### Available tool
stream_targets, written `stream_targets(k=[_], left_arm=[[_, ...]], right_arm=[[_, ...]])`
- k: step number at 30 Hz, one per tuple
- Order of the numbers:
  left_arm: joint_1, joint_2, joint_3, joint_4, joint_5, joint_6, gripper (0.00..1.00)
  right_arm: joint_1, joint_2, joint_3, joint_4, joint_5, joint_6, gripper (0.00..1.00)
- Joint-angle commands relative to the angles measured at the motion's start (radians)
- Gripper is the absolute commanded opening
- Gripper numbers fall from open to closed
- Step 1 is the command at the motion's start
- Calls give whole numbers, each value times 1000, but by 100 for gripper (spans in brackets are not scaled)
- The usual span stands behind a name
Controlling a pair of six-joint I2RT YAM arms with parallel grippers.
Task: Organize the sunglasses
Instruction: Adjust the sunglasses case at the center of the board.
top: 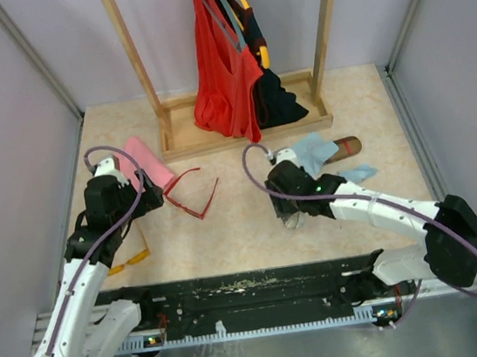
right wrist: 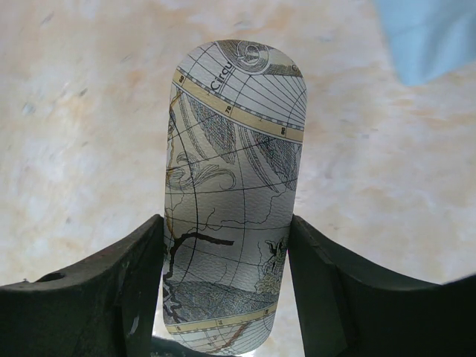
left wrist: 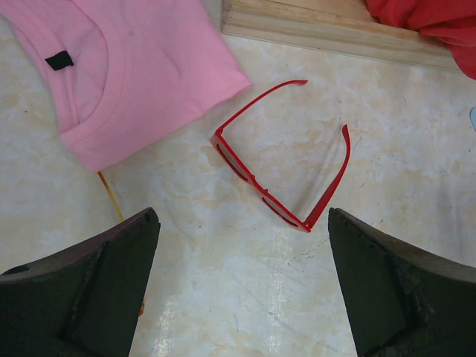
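Note:
The sunglasses (top: 195, 198), with a thin red frame and both arms unfolded, lie on the beige table left of centre. In the left wrist view the sunglasses (left wrist: 256, 190) lie just ahead of my left gripper (left wrist: 243, 223), which is open and holds nothing. My left gripper (top: 146, 196) hovers beside their left end. My right gripper (right wrist: 227, 223) is shut on a grey map-printed glasses case (right wrist: 230, 171), its fingers pressing both long sides. From above, this case (top: 295, 218) shows only as a pale patch under the right gripper (top: 295, 210).
A pink shirt (top: 146, 160) lies left of the sunglasses. A wooden rack base (top: 241, 131) with a hanging red garment (top: 225, 75) stands at the back. A light blue cloth (top: 314, 153) and a brown case (top: 344, 147) lie right of centre. A yellow-orange object (top: 131, 261) lies near the left arm.

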Motion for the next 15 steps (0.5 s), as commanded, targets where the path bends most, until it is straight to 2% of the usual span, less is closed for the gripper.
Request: stream_targets(k=[1, 6, 15], left_arm=[[6, -8, -11, 20, 3, 9, 100], [6, -8, -12, 21, 3, 8, 100], [6, -6, -12, 20, 2, 9, 100]], right_arm=[[85, 45, -14, 141, -146, -124, 31], [128, 112, -34, 199, -221, -195, 32], [129, 197, -55, 233, -247, -232, 43]])
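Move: The right hand already grips the patterned sunglasses case. The clear patch of board it is taken to lies about 4 cm back, 6 cm to the left and 7 cm below. From that hand the red sunglasses lie some 29 cm left and 9 cm ahead; the large blue cloth 17 cm ahead and 9 cm right; the brown case beyond it, 17 cm ahead and 20 cm right. From the left hand the patch lies about 33 cm right, 6 cm back and 16 cm lower. Down and to the left by about 6 cm each, and some 4 cm back, the right hand brings the pinched case towards the clear patch near the middle of the board. The leftward sweep dies out first while the sinking goes on. The wrist turns roughly 25 degrees counter-clockwise and tips slightly further down, fingers keeping their hold. ##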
